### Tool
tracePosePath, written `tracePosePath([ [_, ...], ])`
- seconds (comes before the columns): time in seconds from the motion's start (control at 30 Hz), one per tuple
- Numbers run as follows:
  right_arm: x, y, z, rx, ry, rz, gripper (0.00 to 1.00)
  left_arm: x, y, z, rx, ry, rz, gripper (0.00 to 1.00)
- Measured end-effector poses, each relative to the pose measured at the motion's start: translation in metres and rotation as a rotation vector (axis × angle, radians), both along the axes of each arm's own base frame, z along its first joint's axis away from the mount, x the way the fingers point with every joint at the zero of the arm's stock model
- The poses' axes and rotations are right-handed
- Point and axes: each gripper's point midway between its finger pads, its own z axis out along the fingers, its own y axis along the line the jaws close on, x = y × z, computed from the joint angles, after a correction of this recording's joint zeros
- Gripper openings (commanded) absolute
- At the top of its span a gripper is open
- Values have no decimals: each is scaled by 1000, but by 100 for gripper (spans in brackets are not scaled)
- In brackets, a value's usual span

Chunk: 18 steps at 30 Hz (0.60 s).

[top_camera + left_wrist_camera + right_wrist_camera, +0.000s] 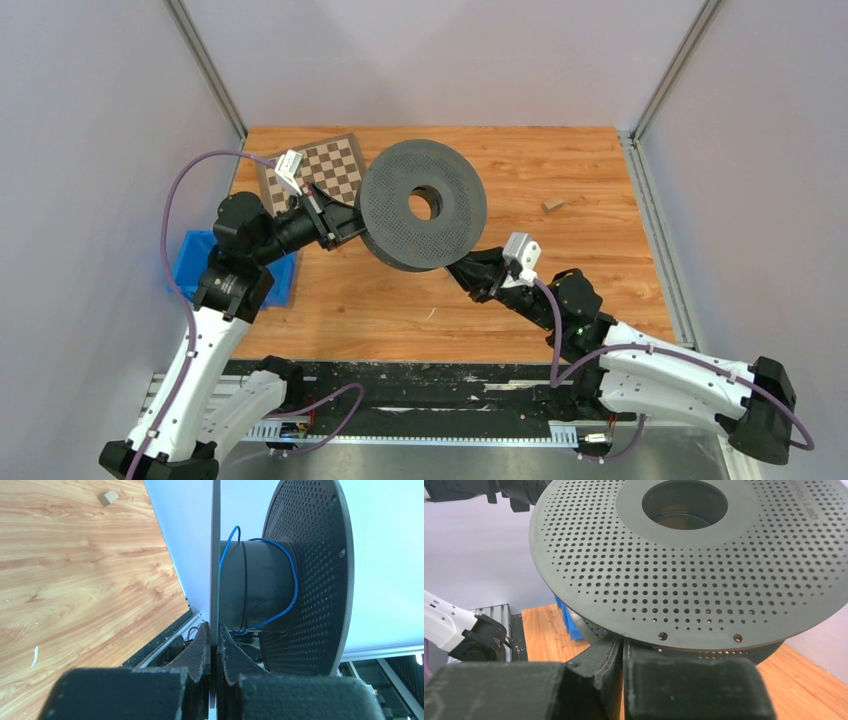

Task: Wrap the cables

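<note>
The dark grey two-disc spool [390, 230] hangs tilted above the table between both grippers. My left gripper [345, 222] is shut on the thin rim of one disc [215, 555], its jaws [215, 630] pressed on either side of it. The blue cable [294, 580] runs in a loose loop around the hub [260, 585] and drops to a kink below it. My right gripper [462, 270] sits at the spool's lower edge. In the right wrist view its jaws [624, 642] are shut under the perforated disc [674, 570], with a spot of blue cable [656, 648] at their tips.
A chessboard [335, 168] lies at the back left of the wooden table, partly under the left arm. A blue bin [195, 262] stands across the table's left edge. A small wooden block [552, 204] lies at the back right, also in the left wrist view [108, 497].
</note>
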Motion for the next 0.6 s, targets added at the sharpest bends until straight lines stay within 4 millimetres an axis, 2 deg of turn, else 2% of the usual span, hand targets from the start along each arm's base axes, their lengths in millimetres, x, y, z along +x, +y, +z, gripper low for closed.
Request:
tracePosePath([
  [0.1, -1, -7, -3, -25, 0, -14, 19, 1, 0, -5, 17, 22, 1, 0],
  [0.3, -10, -46, 12, -36, -72, -87, 35, 3, -5, -11, 33, 75, -37, 0],
  [0.4, -18, -55, 10, -77, -113, -79, 38, 0, -8, -10, 36, 87, -71, 0],
  [0.6, -31, -60, 0, -151, -190, -35, 43, -6, -12, -14, 46, 108, -135, 0],
])
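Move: The held spool's middle is about 8 cm ahead of the right hand, 5 cm to its left and 4 cm above; that hand's shut fingers are at its near rim. From the left hand, which already pinches one flange, the spool's middle is about 6 cm ahead, 9 cm right, near level. On the table 30 cm or so below lie the chessboard, roughly 38 cm ahead and 15 cm left of the left hand, and the wooden block, some 35 cm ahead and 27 cm right of the right hand. Right hand pulls about 6 cm right, then back, off the spool's rim, fingers opening; left keeps its flange pinch. ##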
